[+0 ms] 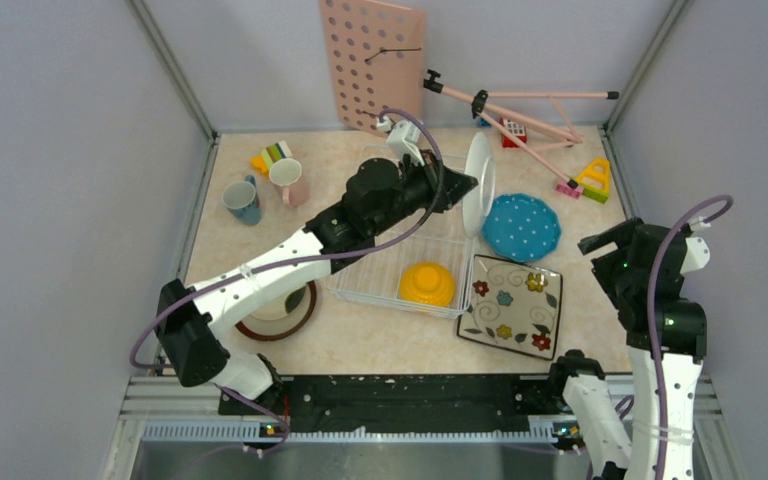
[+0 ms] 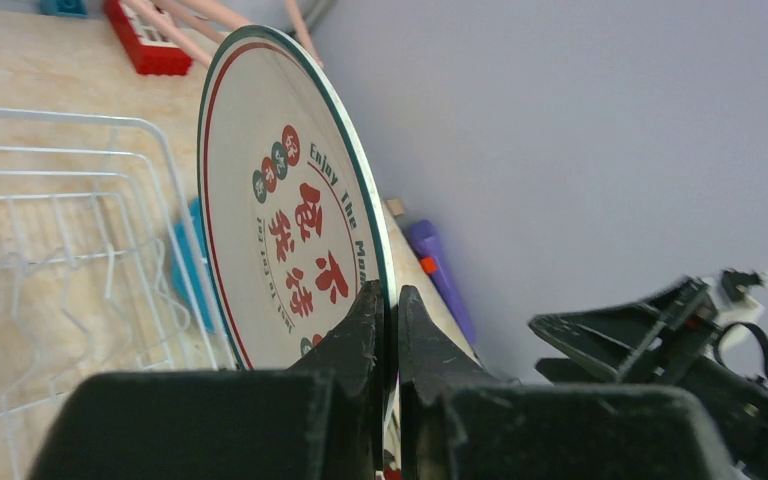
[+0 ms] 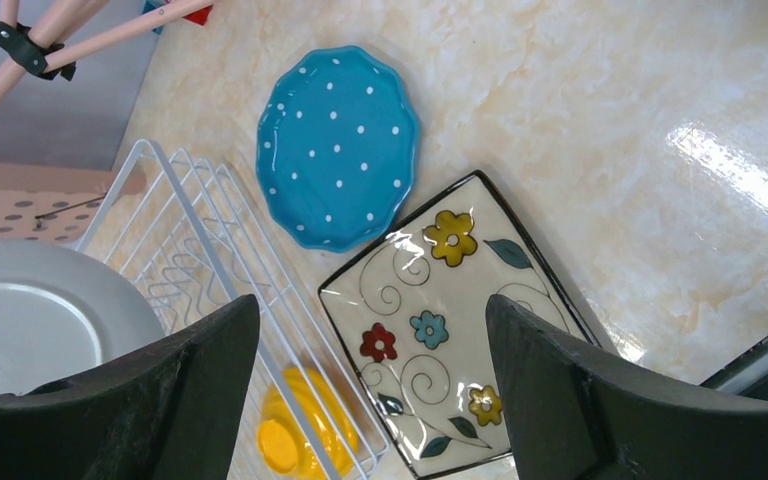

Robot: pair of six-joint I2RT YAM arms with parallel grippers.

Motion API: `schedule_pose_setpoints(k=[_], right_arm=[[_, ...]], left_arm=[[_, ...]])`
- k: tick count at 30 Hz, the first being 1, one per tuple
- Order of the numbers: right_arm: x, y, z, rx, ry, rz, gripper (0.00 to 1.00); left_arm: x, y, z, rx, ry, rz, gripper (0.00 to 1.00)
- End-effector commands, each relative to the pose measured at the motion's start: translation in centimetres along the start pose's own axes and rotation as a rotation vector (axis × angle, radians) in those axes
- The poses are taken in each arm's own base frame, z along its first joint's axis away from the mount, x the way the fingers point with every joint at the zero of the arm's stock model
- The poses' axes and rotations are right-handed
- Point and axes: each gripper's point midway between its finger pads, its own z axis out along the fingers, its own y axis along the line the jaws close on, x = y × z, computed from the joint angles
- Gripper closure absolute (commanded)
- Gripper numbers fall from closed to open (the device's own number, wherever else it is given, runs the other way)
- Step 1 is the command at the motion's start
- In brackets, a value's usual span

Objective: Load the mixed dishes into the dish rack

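Observation:
My left gripper is shut on the rim of the round white patterned plate, holding it upright on edge over the far right corner of the dish rack. A yellow bowl lies upside down inside the rack. Right of the rack lie the teal dotted plate and the square flowered plate. My right gripper hovers open and empty to the right of the square plate. The teal mug and pink mug stand at the far left. The brown-rimmed cream plate lies partly under my left arm.
A pink pegboard leans on the back wall, with a pink folding stand lying beside it. Toy blocks sit near the mugs and at the far right. Grey walls close in three sides.

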Motion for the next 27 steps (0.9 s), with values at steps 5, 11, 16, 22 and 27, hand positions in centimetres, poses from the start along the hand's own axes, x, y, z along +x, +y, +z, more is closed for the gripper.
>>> schedule_pose_setpoints(k=[5,11,16,22,27], right_arm=[[0.1,0.7,0.8,-0.049,-0.014,-0.003,0.18],[0.1,0.7,1.2,-0.048,-0.02,-0.009,0.19],[0.2,0.4,1.4,-0.038,-0.024,-0.019,0.19],[0.6,0.2,1.7,-0.037,-0.011,-0.033,0.18],[0.9,-0.1,1.9,-0.03,-0.003,-0.04,0.18]], left_arm=[[-1.8,1.8,2.6,-0.021,-0.084,0.055,1.0],[-0.4,4.6,4.8,-0.088,-0.062,0.073,1.0],[1.4,6.8,6.5,-0.11,-0.025,0.077,1.0],[3.8,8.7,8.4,-0.107,0.01,0.119,1.0],[4.7,10.2,9.8,-0.143,0.02,0.139,0.99]])
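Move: The left hand already pinches the white plate upright; its place in the rack's far right part lies about 15 cm ahead, 4 cm right and 27 cm below. In the rack, the yellow bowl is some 4 cm back, 5 cm left and 33 cm down. Outside it, the blue plate lies 13 cm ahead and 18 cm right, the flowered tray 9 cm back and 15 cm right, both 36 cm below. From the right hand, that rack place is roughly 27 cm ahead, 20 cm left and 15 cm down. Keeping its pinch on the white plate's rim, the left hand lowers the plate upright into the rack's far right side among the wires. It sinks about 15 cm while reaching some 8 cm forward, easing a little right as the descent slows, and the wrist rolls about 15 degrees, its left side rising. ##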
